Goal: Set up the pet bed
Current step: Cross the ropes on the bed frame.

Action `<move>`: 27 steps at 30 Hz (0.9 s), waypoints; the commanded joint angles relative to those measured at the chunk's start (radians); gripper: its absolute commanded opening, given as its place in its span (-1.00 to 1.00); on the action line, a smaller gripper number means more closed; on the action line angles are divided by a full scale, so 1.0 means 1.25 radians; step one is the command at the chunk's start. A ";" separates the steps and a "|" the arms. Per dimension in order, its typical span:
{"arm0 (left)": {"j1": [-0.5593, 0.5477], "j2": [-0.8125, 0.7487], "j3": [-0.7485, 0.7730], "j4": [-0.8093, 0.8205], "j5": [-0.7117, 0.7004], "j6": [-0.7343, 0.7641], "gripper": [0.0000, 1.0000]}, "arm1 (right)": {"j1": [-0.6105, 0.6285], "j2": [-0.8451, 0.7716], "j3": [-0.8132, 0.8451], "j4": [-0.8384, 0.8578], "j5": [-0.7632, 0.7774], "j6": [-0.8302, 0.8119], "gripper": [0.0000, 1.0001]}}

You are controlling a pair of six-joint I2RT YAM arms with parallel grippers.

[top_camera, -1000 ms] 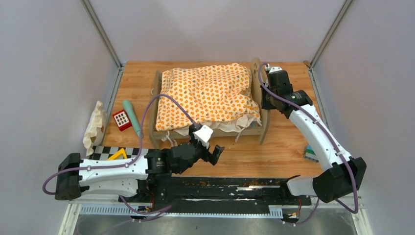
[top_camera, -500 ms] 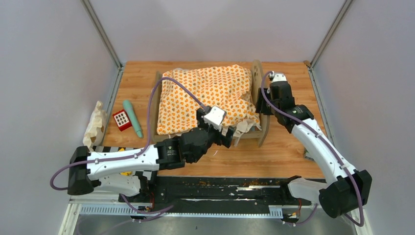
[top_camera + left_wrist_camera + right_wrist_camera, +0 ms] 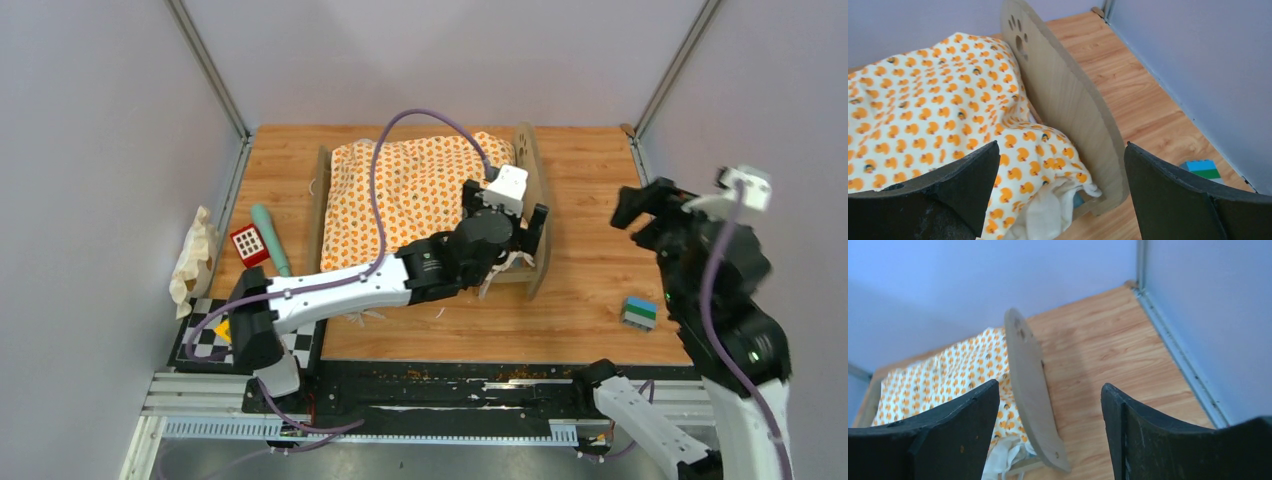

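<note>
The pet bed point(image 3: 533, 215) stands mid-table, its light-wood end boards upright. An orange duck-print cushion point(image 3: 410, 190) covers it, with a white edge spilling out at the near right corner. My left gripper point(image 3: 522, 238) reaches over that corner, open, with nothing between its fingers. In the left wrist view the gripper point(image 3: 1062, 146) straddles the paw-print end board point(image 3: 1068, 100) and the cushion point(image 3: 938, 100) without touching either. My right gripper point(image 3: 640, 218) hangs high to the right of the bed, open and empty. The right wrist view frames its gripper point(image 3: 1050, 385) to the right of the end board point(image 3: 1029, 380).
A green-and-blue block point(image 3: 640, 312) lies on the wood at the right. Left of the bed are a red toy point(image 3: 248, 243), a teal stick point(image 3: 270, 240) and a cream cloth bundle point(image 3: 192, 255). A checkered mat point(image 3: 205, 335) sits at the near left. Grey walls enclose the table.
My right gripper has opened, left the bed's right end board, and drawn back up and to the right. My left arm has reached forward across the bed to its near right corner.
</note>
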 commanded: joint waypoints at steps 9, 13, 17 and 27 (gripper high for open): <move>-0.014 0.306 0.319 -0.099 -0.028 -0.139 0.98 | -0.001 -0.198 0.078 -0.173 0.220 0.003 0.43; -0.028 0.384 0.386 -0.149 -0.093 -0.155 0.77 | 0.001 -0.208 0.067 -0.184 0.221 -0.003 0.43; -0.029 0.435 0.418 -0.191 -0.104 -0.183 0.48 | 0.003 -0.215 0.051 -0.196 0.217 -0.005 0.43; -0.029 0.489 0.452 -0.207 -0.067 -0.117 -0.16 | 0.003 -0.231 -0.025 -0.208 0.111 0.056 0.43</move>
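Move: The white rope at the bed's right front corner lies about 20 cm below the left hand, 4 cm to its right and 1 cm back. The headboard's middle is 7 cm ahead, 8 cm right and 20 below; the duck-print cushion 6 ahead, 13 left; the toy bricks 11 back, 30 right. From the right hand the rope is some 18 cm left, 3 back and 28 below. Left hand swings down and right some 18 cm to the headboard, half-closing; right hand withdraws back and right. ##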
